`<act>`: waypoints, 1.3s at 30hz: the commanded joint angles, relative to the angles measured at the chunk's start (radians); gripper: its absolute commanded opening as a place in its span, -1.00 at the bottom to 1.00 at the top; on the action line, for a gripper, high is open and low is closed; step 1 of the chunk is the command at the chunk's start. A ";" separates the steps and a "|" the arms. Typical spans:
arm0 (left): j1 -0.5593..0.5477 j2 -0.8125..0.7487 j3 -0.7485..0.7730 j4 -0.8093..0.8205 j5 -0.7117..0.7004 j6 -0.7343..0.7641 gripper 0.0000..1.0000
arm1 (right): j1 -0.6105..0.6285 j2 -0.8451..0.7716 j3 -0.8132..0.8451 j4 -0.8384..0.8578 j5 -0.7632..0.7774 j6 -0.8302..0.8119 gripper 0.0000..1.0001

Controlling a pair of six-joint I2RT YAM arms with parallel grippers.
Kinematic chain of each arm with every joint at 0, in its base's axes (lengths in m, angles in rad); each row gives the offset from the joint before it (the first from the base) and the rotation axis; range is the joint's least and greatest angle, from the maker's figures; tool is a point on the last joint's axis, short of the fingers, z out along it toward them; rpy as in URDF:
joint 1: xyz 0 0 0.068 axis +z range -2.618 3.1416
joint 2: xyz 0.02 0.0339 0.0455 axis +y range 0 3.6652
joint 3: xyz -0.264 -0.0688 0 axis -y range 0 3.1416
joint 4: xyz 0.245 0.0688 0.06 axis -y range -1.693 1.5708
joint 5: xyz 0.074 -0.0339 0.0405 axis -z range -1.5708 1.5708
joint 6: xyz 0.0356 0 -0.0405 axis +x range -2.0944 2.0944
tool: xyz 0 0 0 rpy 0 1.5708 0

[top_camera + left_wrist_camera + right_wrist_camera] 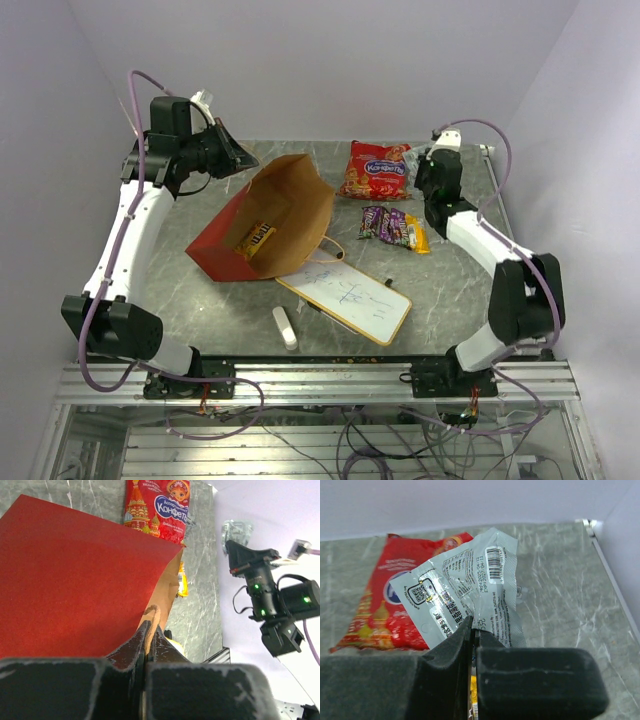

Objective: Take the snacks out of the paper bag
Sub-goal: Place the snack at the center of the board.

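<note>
The red paper bag lies tilted on the table, its brown inside and open mouth facing up. A yellow candy pack rests inside it. My left gripper is shut on the bag's handle at the back rim, and the left wrist view shows the tan handle cord pinched between its fingers beside the bag's red wall. My right gripper is shut on a silvery wrapper, held above the table near the large red-orange snack bag. Purple and yellow candy packs lie below that gripper.
A white whiteboard lies in front of the bag, partly under its other handle, with a small white eraser stick to its left. The walls stand close on the left, back and right. The right arm shows in the left wrist view.
</note>
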 commanded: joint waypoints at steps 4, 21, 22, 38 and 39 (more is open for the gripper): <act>0.009 0.004 -0.009 0.037 0.050 -0.009 -0.86 | -0.127 0.194 0.096 -0.066 -0.068 0.112 -1.00; 0.007 0.050 0.006 0.041 0.077 -0.006 -0.86 | -0.174 0.431 0.194 -0.076 -0.112 -0.069 -1.00; 0.007 0.051 0.007 0.042 0.078 -0.007 -0.86 | -0.175 0.438 0.197 -0.067 -0.113 -0.065 -1.00; 0.007 0.041 -0.008 0.057 0.087 -0.026 -0.86 | -0.175 0.500 0.282 -0.155 -0.121 -0.039 -0.33; 0.007 0.039 -0.015 0.062 0.091 -0.030 -0.86 | -0.175 0.472 0.271 -0.156 -0.108 -0.046 -0.26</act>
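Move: The silver packet in my right fingers is bound for the spot beside the red candy bag where a small clear packet lies, about 8 cm ahead, 5 cm right and 18 cm below. The red bag lies 10 cm ahead and 7 cm left; the purple packs sit 7 cm back, 5 cm left; the yellow packet about 10 cm back, 4 cm right. From my left hand that spot is some 17 cm ahead, 46 cm right and well below. I lower the silver packet about 16 cm with my right hand, going forward and a little right to the clear packet beside the red bag. My wrist tips down some 20 degrees; near the table I ease a few centimetres farther forward, then open my fingers about a third and let go. My left hand keeps its pinch on the bag's rim, sinking slightly. ##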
